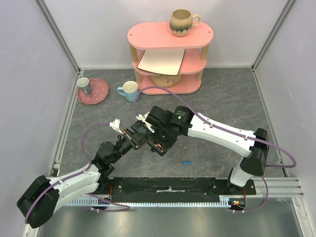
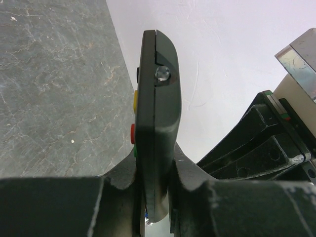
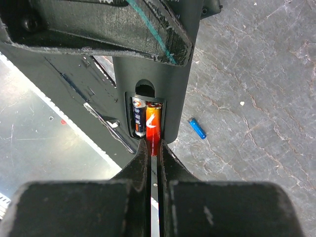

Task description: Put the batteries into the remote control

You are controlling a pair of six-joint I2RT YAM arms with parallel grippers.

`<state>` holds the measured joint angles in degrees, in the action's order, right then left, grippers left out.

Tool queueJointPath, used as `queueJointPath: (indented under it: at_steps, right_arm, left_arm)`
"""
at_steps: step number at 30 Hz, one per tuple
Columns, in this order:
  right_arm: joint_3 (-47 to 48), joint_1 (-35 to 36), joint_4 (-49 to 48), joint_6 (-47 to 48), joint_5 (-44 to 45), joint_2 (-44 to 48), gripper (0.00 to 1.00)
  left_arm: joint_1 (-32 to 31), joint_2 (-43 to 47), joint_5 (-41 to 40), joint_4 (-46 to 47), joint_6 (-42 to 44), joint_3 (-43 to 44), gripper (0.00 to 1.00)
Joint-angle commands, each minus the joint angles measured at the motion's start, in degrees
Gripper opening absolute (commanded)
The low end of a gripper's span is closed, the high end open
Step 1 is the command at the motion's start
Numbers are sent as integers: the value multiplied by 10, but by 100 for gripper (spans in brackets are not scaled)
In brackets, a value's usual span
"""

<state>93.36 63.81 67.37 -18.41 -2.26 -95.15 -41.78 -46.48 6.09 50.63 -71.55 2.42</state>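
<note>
The black remote control (image 2: 155, 118) stands edge-on between the fingers of my left gripper (image 2: 154, 182), which is shut on its lower end. In the right wrist view its back faces me with the battery bay (image 3: 148, 116) uncovered. A dark-labelled battery (image 3: 138, 116) lies in the left slot. A red-orange battery (image 3: 153, 123) lies along the right slot, its near end pinched by my right gripper (image 3: 154, 148). A blue battery (image 3: 197, 129) lies loose on the grey table, also in the top view (image 1: 186, 162). Both grippers meet mid-table (image 1: 148, 137).
A pink shelf unit (image 1: 168, 49) stands at the back with a mug (image 1: 182, 22) on top. A pink plate (image 1: 98, 94) carrying a cup and a light blue mug (image 1: 129, 91) sit back left. A black rail (image 1: 163, 185) runs along the near edge.
</note>
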Motion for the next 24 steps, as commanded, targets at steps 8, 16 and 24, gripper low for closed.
queueJointPath:
  at_steps: [8, 16, 24]
  right_arm:
    - [27, -4, -17, 0, 65, -15, 23]
    - [37, -4, -18, -10, 61, -10, 34]
    - [47, -4, -14, -14, 45, -2, 37]
  left_arm:
    - [-4, 25, 30, 44, -18, -56, 2]
    - [-4, 42, 22, 23, -15, -55, 2]
    - [-4, 50, 16, 8, -11, -57, 2]
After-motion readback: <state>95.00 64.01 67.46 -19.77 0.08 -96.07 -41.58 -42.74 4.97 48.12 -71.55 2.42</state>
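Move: The right fingers are already shut on the outer end of the red battery, whose middle lies about 1 cm forward and 1 cm left of them, roughly level, in the remote's compartment. The dark battery beside it is about 1 cm ahead and 3 cm left of this hand, 1 cm below. The loose blue battery lies 5 cm back, 12 cm right and some 15 cm down on the table. From the left hand, the red battery is about 3 cm back and 4 cm right, about level. Easing forward and slightly left by under 1 cm, the right hand spreads its shut fingertips to roughly a third of full opening and lets go of the red battery's outer end, staying right over the compartment with hardly any wrist turn. The left hand keeps the remote clamped and lifts it by nearly 1 cm. ##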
